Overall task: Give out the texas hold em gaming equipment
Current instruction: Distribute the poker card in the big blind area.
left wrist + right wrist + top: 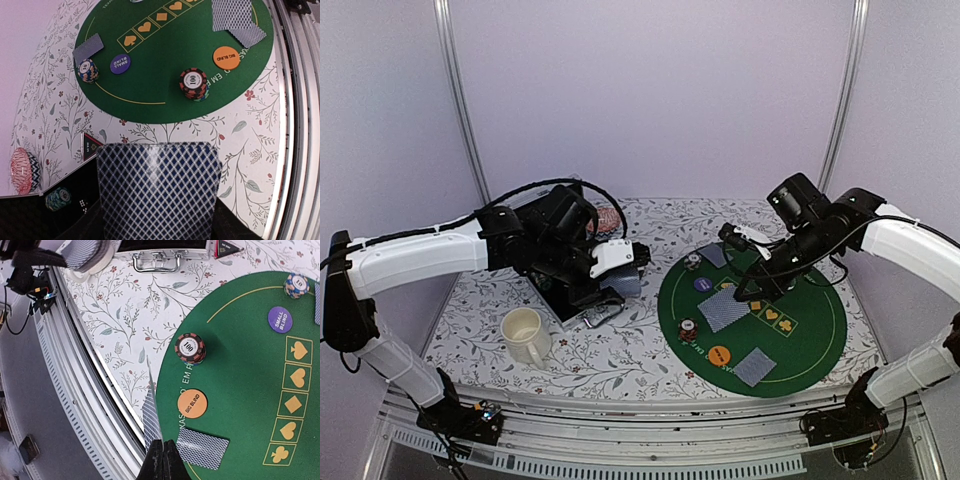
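My left gripper (620,272) is shut on a deck of blue-backed playing cards (157,192), held left of the round green mat (820,330); the deck hides its fingers. My right gripper (163,444) is shut on a single card (151,410), seen edge-on above the mat's near side. One card (202,447) lies beside the orange Big Blind disc (192,403), and another (88,48) lies at the far side. A dark chip stack (190,348), a pale chip stack (297,285) and the purple Small Blind disc (280,319) sit on the mat. A black-red triangle marker (90,145) lies by the case.
An open black case (570,300) with a metal handle (156,260) sits under the left arm, with chips (57,197) inside. A cream mug (525,333) stands near the front. A pink striped round object (21,170) lies behind the case. The table's metal front rail (85,390) is close.
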{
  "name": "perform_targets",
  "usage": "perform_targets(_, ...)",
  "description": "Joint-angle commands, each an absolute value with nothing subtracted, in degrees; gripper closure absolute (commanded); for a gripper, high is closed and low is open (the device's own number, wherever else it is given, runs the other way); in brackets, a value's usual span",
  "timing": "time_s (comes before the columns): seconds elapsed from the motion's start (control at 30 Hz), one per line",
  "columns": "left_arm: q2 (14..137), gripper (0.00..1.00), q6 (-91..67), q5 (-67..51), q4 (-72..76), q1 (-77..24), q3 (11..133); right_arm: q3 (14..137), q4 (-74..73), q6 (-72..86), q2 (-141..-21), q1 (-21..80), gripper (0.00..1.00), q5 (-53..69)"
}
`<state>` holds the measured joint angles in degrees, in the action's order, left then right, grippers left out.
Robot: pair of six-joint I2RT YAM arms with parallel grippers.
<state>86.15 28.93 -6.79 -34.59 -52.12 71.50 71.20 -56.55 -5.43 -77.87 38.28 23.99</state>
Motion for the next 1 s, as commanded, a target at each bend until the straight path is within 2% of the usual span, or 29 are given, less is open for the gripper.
perform_targets(0.0, 85.1, 0.40, 29.7, -7.1, -33.0, -52.8, 70.8, 69.9, -59.0, -19.3, -73.7, 39.0, 0.98, 23.3)
perform_targets(0.13, 85.1, 0.40, 30.1, -7.1, -32.7, -52.7, 70.8, 61.3, -64.1, -25.5, -73.5, 39.0, 0.98, 17.2)
perform_targets(0.33, 85.7, 0.40, 30.5, -7.1, -32.7, -52.7, 70.9, 54.1, -61.7, -26.1, -73.4, 38.5, 0.98, 20.3)
perform_targets(0.47, 85.7, 0.40, 30.5, -7.3, -32.7, -52.8, 71.1, 52.5, -58.7, -27.5, -74.3, 36.8, 0.98, 24.1)
perform_targets(0.97, 85.9, 0.40, 30.5, -7.4, -32.7, -52.8, 70.9, 51.7, -56.5, -27.5, -79.0, 35.3, 0.98, 22.1)
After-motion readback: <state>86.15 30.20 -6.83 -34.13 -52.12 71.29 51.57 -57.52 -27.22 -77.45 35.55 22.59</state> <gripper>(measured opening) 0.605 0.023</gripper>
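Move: The right hand holds one card. It is bound for the big blind area, where a card already laid there lies about 6 cm to its right, some 4 cm back and roughly 18 cm below. From that laid card, the big blind button is about 9 cm left and 3 cm farther out, and the chip stack some 17 cm left and 9 cm farther out. From the left hand, the laid card is about 33 cm right, 7 cm back and 18 cm below. After a tiny lift, the right hand swoops about 10 cm down while going some 6 cm right and 6 cm back, carrying the pinched card past the big blind button towards the laid card, and the wrist turns counter-clockwise by roughly 15 degrees as the fingers tip steeper downward. It then slows sharply and creeps another 1.5 cm down, easing forward about a centimetre, with the fingers still shut on the card; the left hand stays put, still holding the deck. ##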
